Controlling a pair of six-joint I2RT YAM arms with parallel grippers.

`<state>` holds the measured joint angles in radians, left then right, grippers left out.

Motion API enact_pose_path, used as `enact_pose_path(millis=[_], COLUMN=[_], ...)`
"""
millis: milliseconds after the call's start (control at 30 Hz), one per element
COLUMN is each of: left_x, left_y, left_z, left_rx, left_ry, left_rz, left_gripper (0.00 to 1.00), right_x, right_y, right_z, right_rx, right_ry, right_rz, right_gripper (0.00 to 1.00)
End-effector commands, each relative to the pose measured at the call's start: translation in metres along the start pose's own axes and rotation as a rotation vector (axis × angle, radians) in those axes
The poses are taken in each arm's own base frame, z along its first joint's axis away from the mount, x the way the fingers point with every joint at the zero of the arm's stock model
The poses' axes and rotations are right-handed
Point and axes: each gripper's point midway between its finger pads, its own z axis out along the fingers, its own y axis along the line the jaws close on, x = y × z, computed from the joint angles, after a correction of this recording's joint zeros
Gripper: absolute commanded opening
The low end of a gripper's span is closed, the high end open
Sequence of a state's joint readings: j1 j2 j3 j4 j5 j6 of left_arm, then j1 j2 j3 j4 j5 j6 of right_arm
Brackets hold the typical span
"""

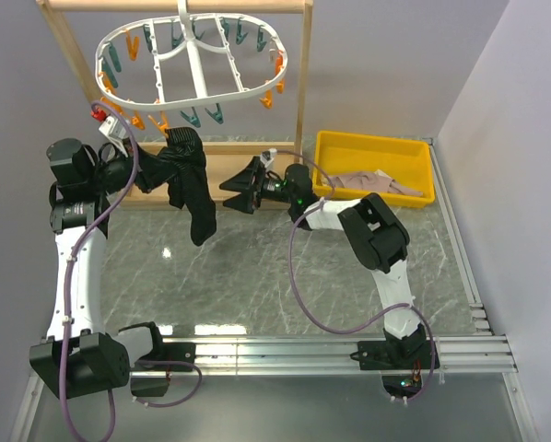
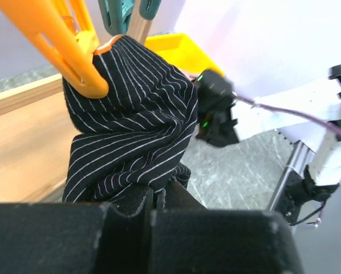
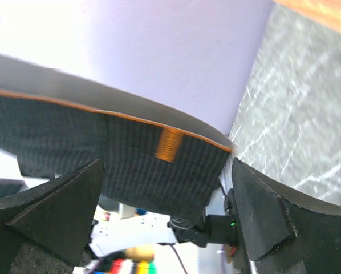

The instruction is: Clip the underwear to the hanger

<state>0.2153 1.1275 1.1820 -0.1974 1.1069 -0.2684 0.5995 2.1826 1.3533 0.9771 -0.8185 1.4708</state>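
The white oval hanger (image 1: 193, 64) hangs from the wooden frame, with orange and teal pegs round its rim. The black pin-striped underwear (image 1: 189, 182) dangles below its front edge. In the left wrist view an orange peg (image 2: 65, 48) bites the top fold of the underwear (image 2: 130, 120). My left gripper (image 2: 157, 194) is shut on the fabric just below that fold. My right gripper (image 1: 243, 184) stands open just right of the cloth. In its own view the wide-apart fingers (image 3: 56, 211) frame the underwear (image 3: 130, 165) and its orange tag (image 3: 170, 144) without touching.
A yellow bin (image 1: 375, 168) at the back right holds a pinkish-beige cloth (image 1: 383, 181). The wooden frame (image 1: 303, 83) stands along the back, its base board behind both grippers. A metal rail (image 1: 331, 354) runs along the near edge.
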Motion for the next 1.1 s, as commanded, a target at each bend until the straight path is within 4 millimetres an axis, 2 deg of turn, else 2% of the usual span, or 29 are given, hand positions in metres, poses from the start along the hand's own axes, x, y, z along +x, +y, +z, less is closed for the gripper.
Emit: enact_pose_path(millis=[0, 200, 300, 400, 500, 567, 733, 767, 833, 867, 900, 967, 1033, 1067], left_x=[-0.021, -0.029, -0.030, -0.030, -0.030, -0.028, -0.027, -0.026, -0.026, -0.026, -0.025, -0.023, -0.021, -0.021], left_y=[-0.024, -0.031, -0.032, -0.031, -0.028, -0.025, -0.020, -0.018, -0.015, -0.013, -0.013, -0.010, -0.008, -0.008], left_z=[-0.003, -0.003, -0.004, -0.003, -0.002, -0.001, 0.001, 0.001, 0.001, 0.001, 0.001, 0.001, 0.001, 0.001], left_rx=[0.084, 0.114, 0.119, 0.119, 0.111, 0.105, 0.091, 0.089, 0.075, 0.072, 0.070, 0.060, 0.058, 0.062], left_ry=[-0.038, -0.052, -0.050, -0.045, -0.045, -0.045, -0.048, -0.045, -0.046, -0.046, -0.046, -0.043, -0.040, -0.042], left_rz=[0.045, 0.018, 0.011, 0.003, -0.001, -0.013, -0.025, -0.028, -0.029, -0.030, -0.031, -0.038, -0.036, -0.032], left_gripper=[0.01, 0.01, 0.01, 0.01, 0.01, 0.01, 0.00, 0.01, 0.01, 0.00, 0.00, 0.00, 0.01, 0.00], right_x=[0.014, 0.022, 0.016, 0.011, 0.011, 0.014, 0.020, 0.021, 0.023, 0.020, 0.021, 0.019, 0.015, 0.012], right_y=[0.000, -0.009, -0.001, 0.018, 0.040, 0.063, 0.091, 0.098, 0.098, 0.099, 0.095, 0.095, 0.086, 0.079], right_z=[0.009, 0.027, 0.035, 0.037, 0.032, 0.028, 0.019, 0.017, 0.012, 0.008, 0.005, 0.000, -0.007, -0.009], right_rx=[-0.027, -0.029, -0.051, -0.095, -0.148, -0.200, -0.265, -0.276, -0.270, -0.268, -0.257, -0.249, -0.219, -0.195], right_ry=[-0.001, 0.007, -0.004, -0.009, -0.007, 0.000, 0.019, 0.020, 0.018, 0.009, 0.006, -0.001, -0.017, -0.027], right_rz=[0.088, 0.177, 0.191, 0.192, 0.181, 0.150, 0.109, 0.096, 0.100, 0.099, 0.104, 0.102, 0.109, 0.116], right_gripper=[0.99, 1.00, 1.00, 1.00, 0.91, 0.79, 0.60, 0.49, 0.25, 0.07, 0.01, 0.00, 0.00, 0.16])
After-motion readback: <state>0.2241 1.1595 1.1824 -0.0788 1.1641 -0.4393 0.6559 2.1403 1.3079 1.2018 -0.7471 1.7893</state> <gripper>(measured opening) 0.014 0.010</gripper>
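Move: The underwear hangs from near the hanger, its middle about 8 cm to the open right hand's left, level forward and 2 cm higher; its orange label lies some 7 cm left and 2 cm ahead, at hand height. The left hand still pinches the upper part, the underwear's middle about 5 cm right of it and 13 cm below. From the left hand, the orange clip is 7 cm ahead, 2 cm left and 8 cm up; the nearest teal clip is 7 cm right of that orange clip. The left hand keeps its pinch on the cloth, easing up about 2 cm and a little back, then settling partway down and forward. The right hand, jaws wide and pointing left, dips 3 cm and edges left towards the hanging underwear and slightly back; then it climbs about 9 cm, drawing right again, while its fingers shut fully, with no cloth seen between them. ##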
